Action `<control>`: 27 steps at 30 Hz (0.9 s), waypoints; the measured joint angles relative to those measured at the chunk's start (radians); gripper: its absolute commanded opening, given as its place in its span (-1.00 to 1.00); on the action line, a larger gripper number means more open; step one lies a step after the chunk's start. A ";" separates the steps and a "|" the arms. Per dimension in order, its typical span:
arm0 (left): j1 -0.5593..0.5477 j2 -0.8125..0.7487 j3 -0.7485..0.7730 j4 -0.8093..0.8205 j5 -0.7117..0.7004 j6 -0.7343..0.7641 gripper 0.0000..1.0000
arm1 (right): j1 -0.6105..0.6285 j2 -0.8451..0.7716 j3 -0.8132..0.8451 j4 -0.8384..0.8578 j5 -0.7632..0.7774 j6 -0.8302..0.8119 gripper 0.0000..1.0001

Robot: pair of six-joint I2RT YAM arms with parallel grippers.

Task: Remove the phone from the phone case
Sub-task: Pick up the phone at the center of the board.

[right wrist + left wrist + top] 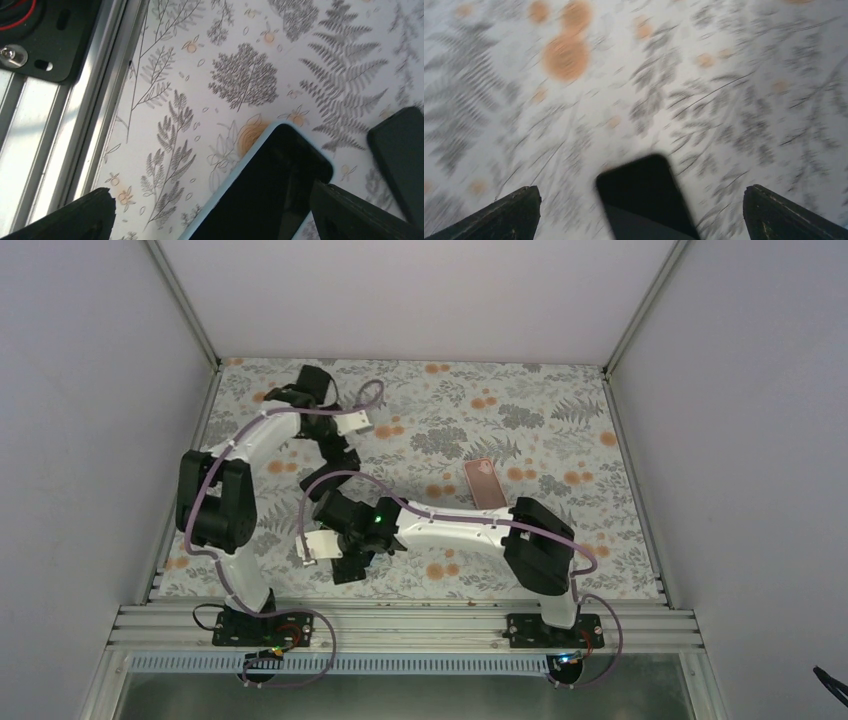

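Observation:
In the left wrist view a black phone [644, 200] lies flat on the flowered cloth, blurred. It sits below the fingers of my left gripper [641, 190], which stands open and clear of it on both sides. The right wrist view shows a black slab with a pale blue rim [260, 190], apparently the phone case; whether a phone sits in it I cannot tell. My right gripper [211, 189] is open above it, and its right finger [360, 215] overlaps the slab's corner. From above, both grippers [330, 480] [348, 562] meet left of centre and partly hide these things.
A pink phone-sized slab [483, 483] lies on the cloth right of centre. A second dark slab [400, 150] shows at the right edge of the right wrist view. The aluminium rail [75, 130] and the left arm's base plate [55, 35] are close on that view's left.

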State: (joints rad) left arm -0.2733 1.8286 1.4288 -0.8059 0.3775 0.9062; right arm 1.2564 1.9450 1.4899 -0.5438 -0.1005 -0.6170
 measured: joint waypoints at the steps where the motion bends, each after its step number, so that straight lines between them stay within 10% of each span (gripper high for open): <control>1: 0.023 -0.006 0.006 0.005 -0.011 -0.008 1.00 | 0.000 -0.001 0.000 -0.012 0.000 0.014 1.00; 27: 0.289 -0.392 -0.196 0.098 -0.219 -0.298 1.00 | -0.053 0.146 -0.004 -0.039 0.196 0.351 0.99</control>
State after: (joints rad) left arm 0.0154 1.4364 1.2327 -0.7078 0.1581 0.6083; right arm 1.2030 2.0907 1.4857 -0.5831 0.0956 -0.2657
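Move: The phone in its blue case lies under my right hand, about 5 cm ahead, 2 cm to the right and 9 cm down. Near my right hand's height over the board, the bare black phone is some 19 cm ahead and 2 cm left, and the pink case about 18 cm ahead and 34 cm right, both also 9 cm down. From my left hand the blue-cased phone lies about 19 cm back, 2 cm right and 10 cm below. I bring my right hand down about 7 cm onto the blue-cased phone, first edging right, then reaching forward some 5 cm, turning about 25 degrees clockwise so the wide-open fingers straddle its long sides. My left hand, open and empty, clears away about 15 cm to the left, rising about 10 cm before easing down a little and turning counter-clockwise. ##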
